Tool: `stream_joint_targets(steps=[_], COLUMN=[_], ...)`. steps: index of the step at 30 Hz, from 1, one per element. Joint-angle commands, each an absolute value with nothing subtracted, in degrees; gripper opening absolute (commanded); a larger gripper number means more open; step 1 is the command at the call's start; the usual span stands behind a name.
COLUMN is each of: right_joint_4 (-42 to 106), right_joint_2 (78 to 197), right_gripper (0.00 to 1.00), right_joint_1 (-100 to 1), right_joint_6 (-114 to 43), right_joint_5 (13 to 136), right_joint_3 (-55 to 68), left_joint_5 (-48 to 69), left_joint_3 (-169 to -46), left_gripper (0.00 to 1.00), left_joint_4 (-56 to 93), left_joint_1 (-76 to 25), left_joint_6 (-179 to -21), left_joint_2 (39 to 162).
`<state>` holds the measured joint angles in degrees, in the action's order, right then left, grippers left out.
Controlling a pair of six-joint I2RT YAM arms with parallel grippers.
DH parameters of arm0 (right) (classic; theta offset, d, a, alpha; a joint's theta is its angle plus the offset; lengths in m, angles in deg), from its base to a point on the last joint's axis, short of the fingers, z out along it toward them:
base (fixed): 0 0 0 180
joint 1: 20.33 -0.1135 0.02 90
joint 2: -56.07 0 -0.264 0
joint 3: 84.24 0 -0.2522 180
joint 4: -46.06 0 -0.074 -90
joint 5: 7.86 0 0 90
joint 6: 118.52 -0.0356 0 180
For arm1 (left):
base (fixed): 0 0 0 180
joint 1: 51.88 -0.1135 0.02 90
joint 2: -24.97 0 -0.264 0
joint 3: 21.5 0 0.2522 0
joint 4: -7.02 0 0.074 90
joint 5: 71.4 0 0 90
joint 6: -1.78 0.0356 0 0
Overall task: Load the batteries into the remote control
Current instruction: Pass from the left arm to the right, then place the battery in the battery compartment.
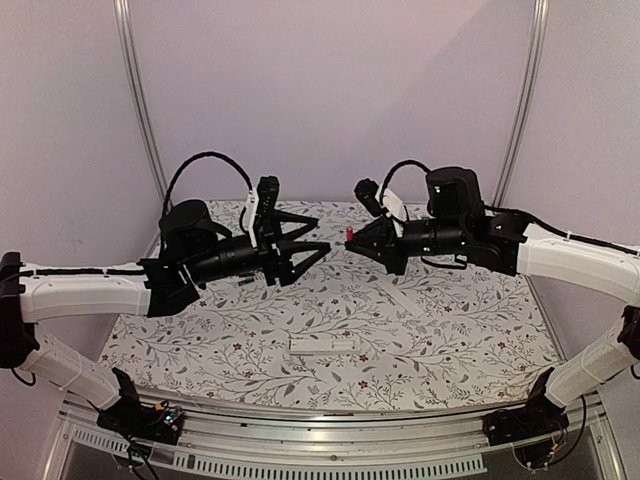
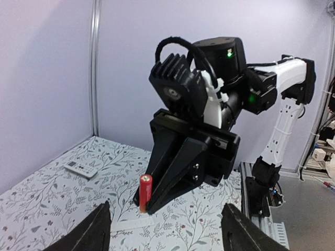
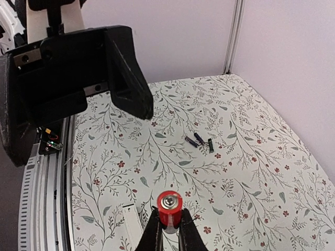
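Observation:
My right gripper [image 1: 353, 238] is shut on a red battery [image 1: 348, 234], held in the air above the table's middle. In the right wrist view the battery [image 3: 169, 207] stands end-on between the right gripper's [image 3: 169, 224] closed fingers. My left gripper [image 1: 322, 233] faces it from a short way off, open and empty. In the left wrist view the battery [image 2: 145, 192] shows beyond the left gripper [image 2: 166, 222], well apart from it. Three dark batteries [image 3: 199, 141] lie loose on the cloth [image 3: 251, 172]. A white remote control [image 1: 322, 344] lies flat toward the table's front.
A thin white strip [image 1: 405, 300] lies on the flowered cloth under the right arm. A small white buttoned device [image 2: 81, 168] lies near the wall in the left wrist view. Metal posts [image 1: 135, 90] stand at the back corners, and a rail [image 1: 320, 440] runs along the near edge.

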<state>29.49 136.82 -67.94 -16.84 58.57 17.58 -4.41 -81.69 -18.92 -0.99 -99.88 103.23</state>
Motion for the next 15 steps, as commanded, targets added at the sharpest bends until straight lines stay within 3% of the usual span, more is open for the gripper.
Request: stream_joint_targets(steps=[1,5,15], right_joint_4=[13.6,7.3,-0.9], right_joint_2=[138.9,143.1,161.4], right_gripper=[0.0,0.0,0.0], right_joint_1=[-67.8,-67.8,-73.3], right_joint_6=[-12.2,-11.4,-8.0], right_joint_5=[68.1,67.8,69.6], right_joint_3=[15.3,14.5,6.0], left_joint_5=[7.6,14.4,20.6], left_joint_3=[-78.9,-72.5,-60.0], left_gripper=[0.72,0.72,0.7], left_joint_4=[3.6,8.2,-6.4], left_joint_1=[-0.8,-0.7,-0.9], left_joint_6=[-91.3,-92.3,-101.1], left_joint_2=[99.0,96.2,95.2])
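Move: The remote lies almost straight below the right hand, which already holds the red battery: about 27 cm down, 6 cm to its left and 3 cm back, with its open compartment at the right-hand end. The white cover strip is some 16 cm to the right hand's right and 14 cm farther out on the table. From the empty left hand the remote lies about 31 cm straight below and 1 cm ahead. The red battery, still pinched in the right fingers, is lowered quickly some 17 cm towards the remote, the wrist tipping about 30 degrees so the fingers point more steeply down. The left hand, fingers staying wide open, sinks about as far while swinging some 9 cm to its left, its tips turning down and forward towards the remote's left end. ##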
